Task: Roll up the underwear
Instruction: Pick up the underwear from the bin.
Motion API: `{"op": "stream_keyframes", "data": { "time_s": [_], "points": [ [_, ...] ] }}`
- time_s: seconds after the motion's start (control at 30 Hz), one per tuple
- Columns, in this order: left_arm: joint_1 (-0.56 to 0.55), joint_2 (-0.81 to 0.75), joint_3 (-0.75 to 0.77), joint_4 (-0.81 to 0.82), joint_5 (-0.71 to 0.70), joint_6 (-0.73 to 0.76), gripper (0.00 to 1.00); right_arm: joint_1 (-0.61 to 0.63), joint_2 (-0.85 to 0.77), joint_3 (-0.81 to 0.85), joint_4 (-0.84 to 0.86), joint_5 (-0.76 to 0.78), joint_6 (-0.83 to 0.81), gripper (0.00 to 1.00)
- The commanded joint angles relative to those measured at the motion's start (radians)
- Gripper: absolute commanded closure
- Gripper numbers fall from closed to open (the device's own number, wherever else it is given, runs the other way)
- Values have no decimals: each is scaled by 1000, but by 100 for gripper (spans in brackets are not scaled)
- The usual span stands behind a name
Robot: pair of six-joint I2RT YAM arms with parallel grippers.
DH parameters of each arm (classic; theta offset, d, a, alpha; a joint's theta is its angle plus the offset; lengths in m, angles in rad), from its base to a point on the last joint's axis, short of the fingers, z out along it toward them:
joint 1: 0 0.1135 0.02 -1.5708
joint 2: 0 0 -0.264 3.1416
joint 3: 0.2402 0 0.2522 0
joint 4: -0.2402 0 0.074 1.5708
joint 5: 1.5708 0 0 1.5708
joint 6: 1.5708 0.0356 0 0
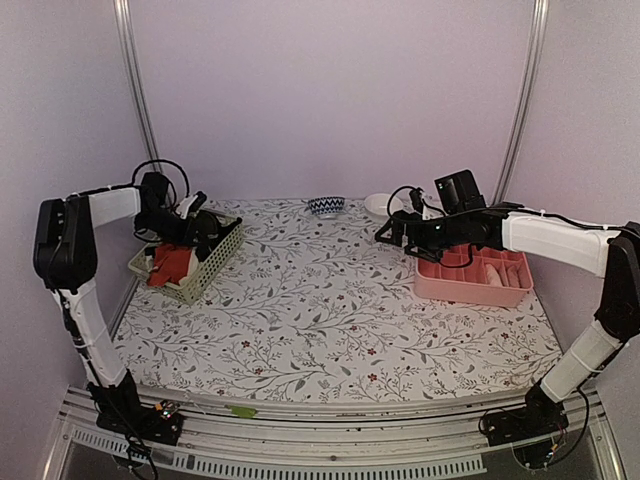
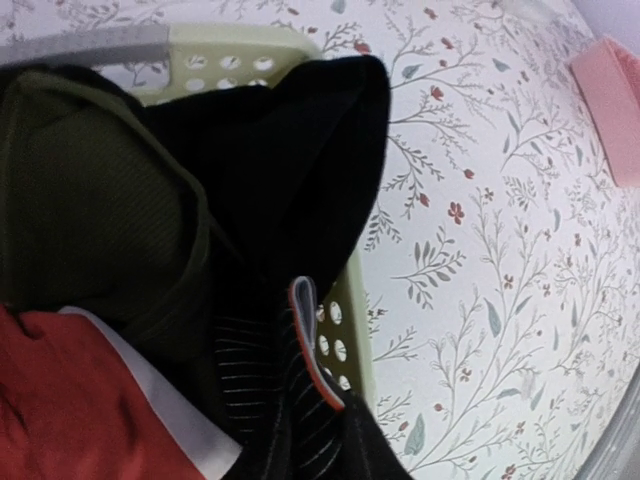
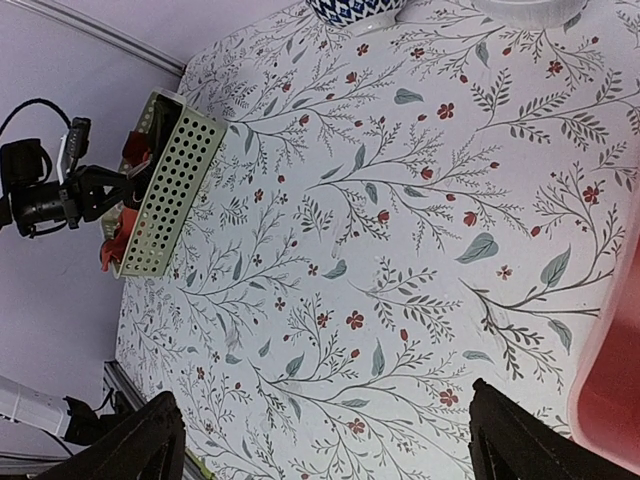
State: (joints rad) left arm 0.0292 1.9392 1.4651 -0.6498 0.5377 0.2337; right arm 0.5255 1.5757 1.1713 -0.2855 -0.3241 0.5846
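Note:
The black ribbed underwear (image 2: 290, 150) lies heaped in the pale green basket (image 2: 230, 45) and spills over its rim. The red-orange underwear (image 2: 70, 400) with a cream-white band lies beside it, lower left in the left wrist view. My left gripper (image 1: 195, 232) reaches down into the basket. Its black fingers are closing on the orange-edged black ribbed cloth, one on each side of it. My right gripper (image 3: 330, 430) hangs open above bare tablecloth, nothing between its fingers, just left of the pink tray (image 1: 470, 285).
A dark olive garment (image 2: 90, 220) also lies in the basket. A blue patterned bowl (image 1: 326, 206) and a white bowl (image 1: 380, 205) stand at the back edge. The basket (image 1: 215, 262) sits tilted at the table's left edge, by the wall.

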Motion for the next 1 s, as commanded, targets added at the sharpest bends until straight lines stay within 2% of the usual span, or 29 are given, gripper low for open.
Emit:
{"op": "stream_keyframes", "data": {
  "time_s": [0.0, 0.03, 0.37, 0.97],
  "points": [
    [44, -76, 31, -2, 14, 6, 95, 1, 6, 19, -8, 7, 7, 1],
    [54, -82, 36, -9, 20, 5, 100, 1, 5, 18, -8, 7, 8, 1],
    [92, -193, 96, -43, 134, 23, 100, 1, 6, 29, -9, 8, -3, 1],
    [73, -339, 423, -63, 346, -51, 100, 1, 50, 127, -11, -22, -51, 1]
  ]
}}
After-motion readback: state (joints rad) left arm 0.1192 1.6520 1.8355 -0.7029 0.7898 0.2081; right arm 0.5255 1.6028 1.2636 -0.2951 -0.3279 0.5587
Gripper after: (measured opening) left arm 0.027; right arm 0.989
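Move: The underwear's waistband is already between the left fingers, its bulk centred about 3 cm ahead and 3 cm below in the green bin. The red cloth is some 8 cm left and 4 cm back, the olive cloth about 5 cm ahead and 4 cm left, both about 4 cm lower. From the right hand the underwear lies roughly 50 cm left, 10 cm farther out and 12 cm lower. Left fingers finish shutting on the waistband and lift some 28 cm, tilting up 35 degrees; right hand rises slightly. ##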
